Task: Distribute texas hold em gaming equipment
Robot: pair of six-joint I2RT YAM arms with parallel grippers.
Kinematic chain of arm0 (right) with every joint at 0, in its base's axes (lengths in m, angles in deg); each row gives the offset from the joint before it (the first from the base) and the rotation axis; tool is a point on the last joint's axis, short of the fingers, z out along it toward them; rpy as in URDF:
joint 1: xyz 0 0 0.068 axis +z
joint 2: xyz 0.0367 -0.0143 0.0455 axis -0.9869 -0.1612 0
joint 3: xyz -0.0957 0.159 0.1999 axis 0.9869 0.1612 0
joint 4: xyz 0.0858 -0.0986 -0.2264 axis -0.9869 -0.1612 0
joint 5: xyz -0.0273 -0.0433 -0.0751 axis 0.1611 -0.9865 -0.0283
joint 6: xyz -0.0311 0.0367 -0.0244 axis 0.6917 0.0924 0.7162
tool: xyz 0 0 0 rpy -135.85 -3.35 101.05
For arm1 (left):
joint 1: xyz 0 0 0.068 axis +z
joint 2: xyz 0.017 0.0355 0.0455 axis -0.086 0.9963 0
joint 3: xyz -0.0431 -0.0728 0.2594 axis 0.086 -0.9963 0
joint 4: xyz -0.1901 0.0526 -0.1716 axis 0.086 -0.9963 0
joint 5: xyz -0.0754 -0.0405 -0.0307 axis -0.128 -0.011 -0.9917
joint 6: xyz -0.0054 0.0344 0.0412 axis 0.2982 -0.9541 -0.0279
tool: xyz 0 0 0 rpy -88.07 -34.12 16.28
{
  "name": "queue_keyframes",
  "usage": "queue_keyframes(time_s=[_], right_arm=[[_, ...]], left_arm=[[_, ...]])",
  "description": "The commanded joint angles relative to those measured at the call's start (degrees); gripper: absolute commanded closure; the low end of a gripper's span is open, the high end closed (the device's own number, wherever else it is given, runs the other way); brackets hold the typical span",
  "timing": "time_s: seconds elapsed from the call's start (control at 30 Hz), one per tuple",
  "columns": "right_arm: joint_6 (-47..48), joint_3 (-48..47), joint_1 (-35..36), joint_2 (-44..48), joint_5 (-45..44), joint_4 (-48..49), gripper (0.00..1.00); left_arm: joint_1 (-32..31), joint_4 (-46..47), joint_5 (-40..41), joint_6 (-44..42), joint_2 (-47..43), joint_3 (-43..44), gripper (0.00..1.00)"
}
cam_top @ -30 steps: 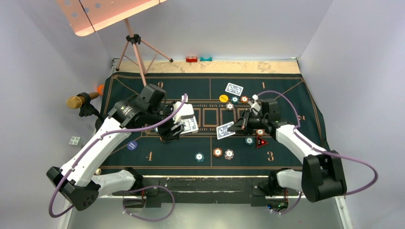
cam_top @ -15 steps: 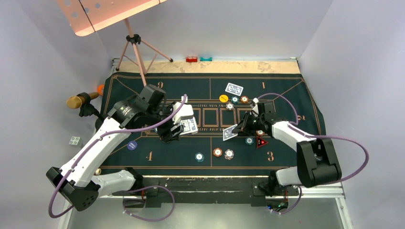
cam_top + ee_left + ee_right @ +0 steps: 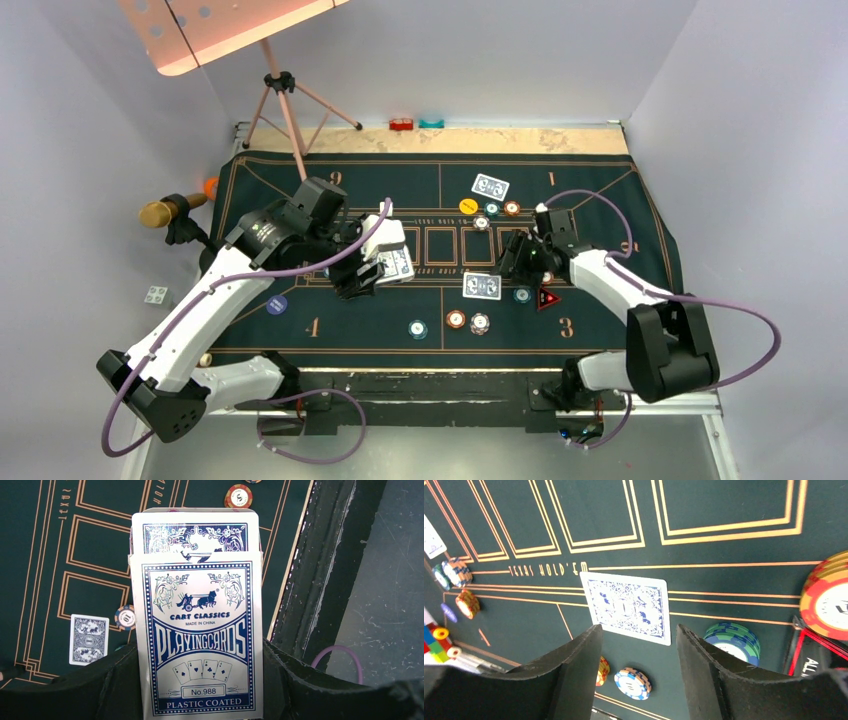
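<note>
My left gripper point(image 3: 372, 268) is shut on a blue-and-white box of playing cards point(image 3: 200, 640), held above the mat's left half, with cards point(image 3: 195, 532) sticking out of its open end. My right gripper point(image 3: 515, 262) stands open just right of a face-down card point(image 3: 482, 287). In the right wrist view that card point(image 3: 626, 607) lies flat on the mat just beyond my empty fingers point(image 3: 574, 670). Another card point(image 3: 490, 186) lies far centre. Striped chips point(image 3: 456, 319) point(image 3: 480, 322) point(image 3: 418, 328) sit near the front. A red triangle marker point(image 3: 547, 297) lies below the right gripper.
The green mat point(image 3: 620, 200) covers the table. A yellow disc point(image 3: 467, 205) and chips point(image 3: 511, 207) lie near the far card, a blue disc point(image 3: 277, 304) at the left. A tripod point(image 3: 285, 100), a microphone point(image 3: 165, 212), red point(image 3: 401, 124) and teal point(image 3: 431, 123) blocks ring the mat.
The right gripper carried a card down toward the mat's middle and opened; the card now lies flat on the mat. The left arm has stayed still with the box.
</note>
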Motion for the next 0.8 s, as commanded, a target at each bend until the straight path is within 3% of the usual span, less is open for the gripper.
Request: queue_keyframes(time_s=[0.0, 0.17, 0.2, 0.27, 0.4, 0.77], right_arm=[[0.6, -6.2, 2.4, 2.8, -9.3, -6.4, 0.4], [-0.8, -12.6, 7.0, 7.7, -6.2, -7.4, 0.38], [-1.2, -13.9, 7.5, 8.3, -3.2, -6.9, 0.33], [-2.6, -15.8, 7.7, 9.5, 6.1, -3.5, 0.13], [-10.1, -16.1, 9.4, 10.1, 25.8, 13.0, 0.07], [-12.3, -23.8, 23.9, 2.0, 27.9, 22.5, 0.01]], left_arm=[[0.1, 1.5, -2.1, -0.2, -0.5, 2.2, 1.0], [0.2, 1.6, -2.1, 0.0, -0.8, 1.8, 1.0], [0.1, 1.6, -2.1, 0.0, -0.8, 1.8, 1.0], [0.1, 1.7, -2.1, 0.0, -1.0, 1.7, 1.0], [0.2, 2.2, -2.5, 0.5, -1.2, 1.2, 1.0], [0.1, 3.5, -3.4, 1.3, -0.8, 1.2, 1.0]])
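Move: The card deck, in its box in the left hand, is up and to the left of the empty right hand: about 25 cm left, 5 cm back and 20 cm higher. From the left hand's own point its middle is level fore and aft, some 3 cm right and 2 cm lower. The card just dealt lies roughly 6 cm left, 2 cm ahead and 7 cm below the right hand; the green chips are 3 cm right and level, the orange chips 8 cm right and 4 cm ahead, both about 6 cm down. Towards the deck's open end, which the left hand keeps holding nearly still, the right hand climbs away from the dealt card about 24 cm, soon sweeping some 18 cm left as well and easing back a little late on. Its half-open fingers spread almost fully, and the wrist swings over 50 degrees, so that they go from pointing mostly down to pointing left; they come near the deck with no contact to be seen. ##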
